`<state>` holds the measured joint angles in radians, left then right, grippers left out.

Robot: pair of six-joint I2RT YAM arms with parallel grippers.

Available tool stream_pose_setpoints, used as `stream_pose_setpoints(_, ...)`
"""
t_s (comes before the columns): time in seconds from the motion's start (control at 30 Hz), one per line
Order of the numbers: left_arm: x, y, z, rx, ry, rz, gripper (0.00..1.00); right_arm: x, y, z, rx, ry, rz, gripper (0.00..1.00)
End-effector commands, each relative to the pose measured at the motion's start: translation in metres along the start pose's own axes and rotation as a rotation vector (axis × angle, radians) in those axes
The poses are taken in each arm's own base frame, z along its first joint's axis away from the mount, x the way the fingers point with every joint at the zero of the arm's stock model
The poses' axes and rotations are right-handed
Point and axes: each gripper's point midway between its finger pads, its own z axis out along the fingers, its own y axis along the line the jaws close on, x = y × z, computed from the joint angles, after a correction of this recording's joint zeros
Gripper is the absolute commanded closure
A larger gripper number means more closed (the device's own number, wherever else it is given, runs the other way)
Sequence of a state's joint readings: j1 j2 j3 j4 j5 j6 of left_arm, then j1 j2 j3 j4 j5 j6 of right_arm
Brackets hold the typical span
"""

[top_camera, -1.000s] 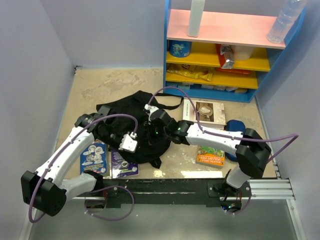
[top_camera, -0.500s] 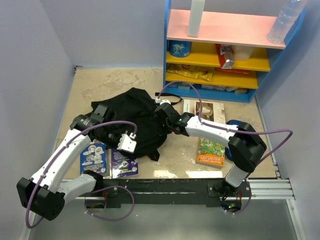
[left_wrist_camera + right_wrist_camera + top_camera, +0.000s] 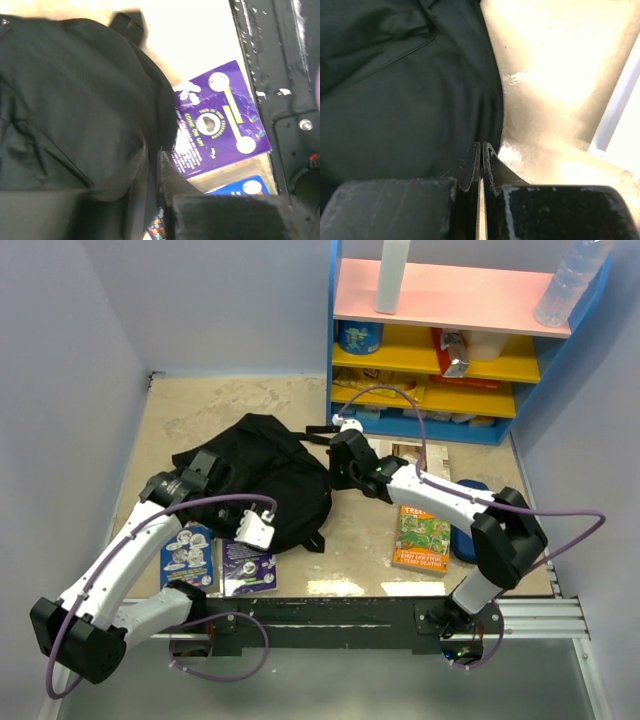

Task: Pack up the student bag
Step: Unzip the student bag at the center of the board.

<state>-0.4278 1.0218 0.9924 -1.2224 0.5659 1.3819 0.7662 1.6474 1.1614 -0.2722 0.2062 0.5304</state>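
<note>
The student bag is a soft black backpack slumped on the floor left of centre. My left gripper is at its near edge, beside the purple book. In the left wrist view the left gripper has its jaws a narrow slit apart. The bag's fabric is behind the left finger, and I cannot tell whether any lies in the slit. My right gripper is at the bag's right edge. In the right wrist view it is shut, its tips against the bag's seam, with nothing seen between them.
A blue book lies left of the purple one. A green book, a pale book and a dark-blue pencil case lie under the right arm. The coloured shelf stands at the back right. The black rail runs along the near edge.
The bag has slid up and to the left. My right gripper has moved from over the bag to its right edge. My left jaws have parted slightly.
</note>
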Motion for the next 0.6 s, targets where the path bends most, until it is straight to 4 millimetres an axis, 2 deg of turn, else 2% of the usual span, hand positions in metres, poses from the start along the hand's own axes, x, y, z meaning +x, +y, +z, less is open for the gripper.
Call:
stream_pose_setpoints(0.0,-0.012,0.015,-0.007,-0.004,-0.024,-0.099,0.57,-0.002,0.007,-0.014,-0.059,-0.056,0.039,1.0)
stream_pose_setpoints(0.03,-0.025,0.021,-0.01,-0.01,-0.077,-0.102,0.46,0.01,0.021,-0.018,-0.086,-0.038,0.022,1.0)
stream_pose_setpoints(0.07,-0.04,0.038,-0.02,-0.056,-0.116,-0.082,0.27,0.017,0.028,-0.02,-0.101,-0.025,0.023,1.0)
stream_pose_setpoints(0.1,-0.048,0.043,-0.022,-0.056,-0.144,-0.11,0.22,0.026,0.032,-0.02,-0.105,-0.008,0.019,1.0)
stream_pose_setpoints(0.17,-0.075,0.057,-0.033,-0.072,-0.248,-0.105,0.18,0.045,0.044,-0.024,-0.142,0.032,0.019,1.0)
stream_pose_setpoints(0.23,-0.092,0.063,-0.031,-0.042,-0.337,-0.168,0.11,0.052,0.052,-0.027,-0.177,0.043,0.041,1.0)
stream_pose_setpoints(0.27,-0.099,0.071,-0.028,-0.046,-0.365,-0.166,0.1,0.058,0.052,-0.027,-0.185,0.057,0.044,1.0)
stream_pose_setpoints(0.33,-0.105,0.071,-0.014,0.008,-0.398,-0.23,0.1,0.058,0.053,-0.029,-0.194,0.055,0.054,1.0)
stream_pose_setpoints(0.43,-0.115,0.064,0.017,0.087,-0.406,-0.252,0.11,0.052,0.054,-0.037,-0.201,0.041,0.055,1.0)
stream_pose_setpoints(0.47,-0.12,0.058,0.03,0.111,-0.407,-0.229,0.13,0.044,0.056,-0.044,-0.212,0.024,0.059,1.0)
stream_pose_setpoints(0.57,-0.11,0.055,0.051,0.134,-0.366,-0.249,0.2,0.033,0.056,-0.058,-0.22,0.0,0.069,1.0)
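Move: From the left hand, the student bag's near right corner with its strap tab lies about 17 cm to the right, level fore and aft, roughly 10 cm lower. The purple book is some 8 cm back and 2 cm right of that hand, the blue book about 13 cm left and 5 cm back. From the right hand, on the bag's right edge, the same corner lies about 15 cm back, 4 cm left and 8 cm lower; the orange book is 14 cm back and 22 cm right. The left hand opens wide, lets go of the pinched fold at the bag's near edge and travels some 11 cm right over the bag towards its near right corner, rising about 8 cm before sinking 3, while the wrist swings the fingers roughly 25 degrees, flatter to the right and slightly back. Meanwhile the right hand draws about 8 cm back and a little left and down along the bag's right edge towards that corner, fingers still shut, seemingly on the zip's pull, and then nearly stops. ##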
